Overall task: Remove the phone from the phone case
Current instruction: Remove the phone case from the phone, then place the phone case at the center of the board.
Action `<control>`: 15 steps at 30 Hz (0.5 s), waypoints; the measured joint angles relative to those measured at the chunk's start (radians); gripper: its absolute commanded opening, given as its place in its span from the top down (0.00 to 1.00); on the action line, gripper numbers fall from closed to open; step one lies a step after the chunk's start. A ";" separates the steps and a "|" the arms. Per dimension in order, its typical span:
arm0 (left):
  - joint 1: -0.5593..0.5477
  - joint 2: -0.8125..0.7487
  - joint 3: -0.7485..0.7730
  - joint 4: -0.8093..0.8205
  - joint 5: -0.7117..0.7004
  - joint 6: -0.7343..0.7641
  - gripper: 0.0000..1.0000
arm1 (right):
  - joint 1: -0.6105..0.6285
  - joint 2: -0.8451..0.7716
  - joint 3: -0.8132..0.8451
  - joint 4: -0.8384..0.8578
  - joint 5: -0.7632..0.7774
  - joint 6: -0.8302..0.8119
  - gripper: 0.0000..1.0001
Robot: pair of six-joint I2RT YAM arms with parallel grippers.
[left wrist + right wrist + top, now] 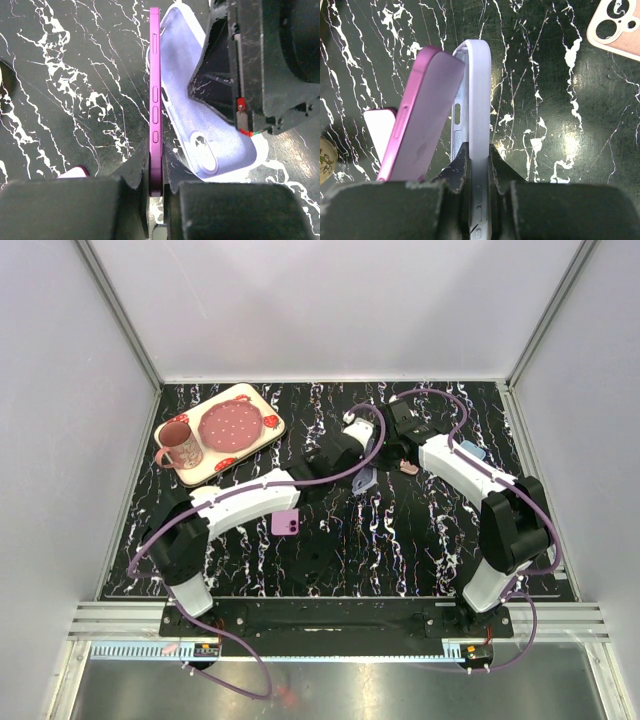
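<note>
The purple phone (155,100) stands on edge, and my left gripper (156,167) is shut on its lower end. Beside it, the lavender phone case (192,110) is tilted away, its empty inside and camera cut-out showing. In the right wrist view my right gripper (476,155) is shut on the side wall of the phone case (479,90). There the phone (425,110) leans out to the left, its top at the edge of the case. From above, both grippers meet mid-table over the case (364,480).
A second pink-purple phone (286,523) lies flat near the left arm. A pink case (615,25) lies by the right arm. At the back left, a tray (262,437) holds a red plate (231,425) and a mug (180,445).
</note>
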 measured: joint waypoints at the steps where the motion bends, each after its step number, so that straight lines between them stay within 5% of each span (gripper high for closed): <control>1: 0.004 -0.007 0.000 -0.008 0.002 -0.005 1.00 | 0.000 0.000 0.000 0.000 0.005 -0.002 1.00; 15: 0.283 -0.154 0.000 -0.087 0.320 -0.252 1.00 | -0.108 -0.029 -0.084 0.039 0.035 -0.071 1.00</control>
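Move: The phone, already tipped out of the lavender case, is held in the left hand, its middle about 6 cm left of the right hand and 2 ahead. The case, held by its edge in the right hand, has its middle roughly 5 cm right of the left hand, 2 back and 4 lower. On the table, a second pink phone lies some 18 cm left of the left hand and 12 back; the peach case is about 10 cm right of the right hand and 2 ahead, both some 10 cm lower. The phone is drawn away from the open face of the lavender case, the left hand keeping its pinch on the phone and carrying it about 6 cm left, 5 up and 3 forward, rolling left side down and turning counter-clockwise, some 25 degrees in all. The right hand, still gripping the case edge, pulls the other way, about 5 cm right and slightly down, towards the peach case. ##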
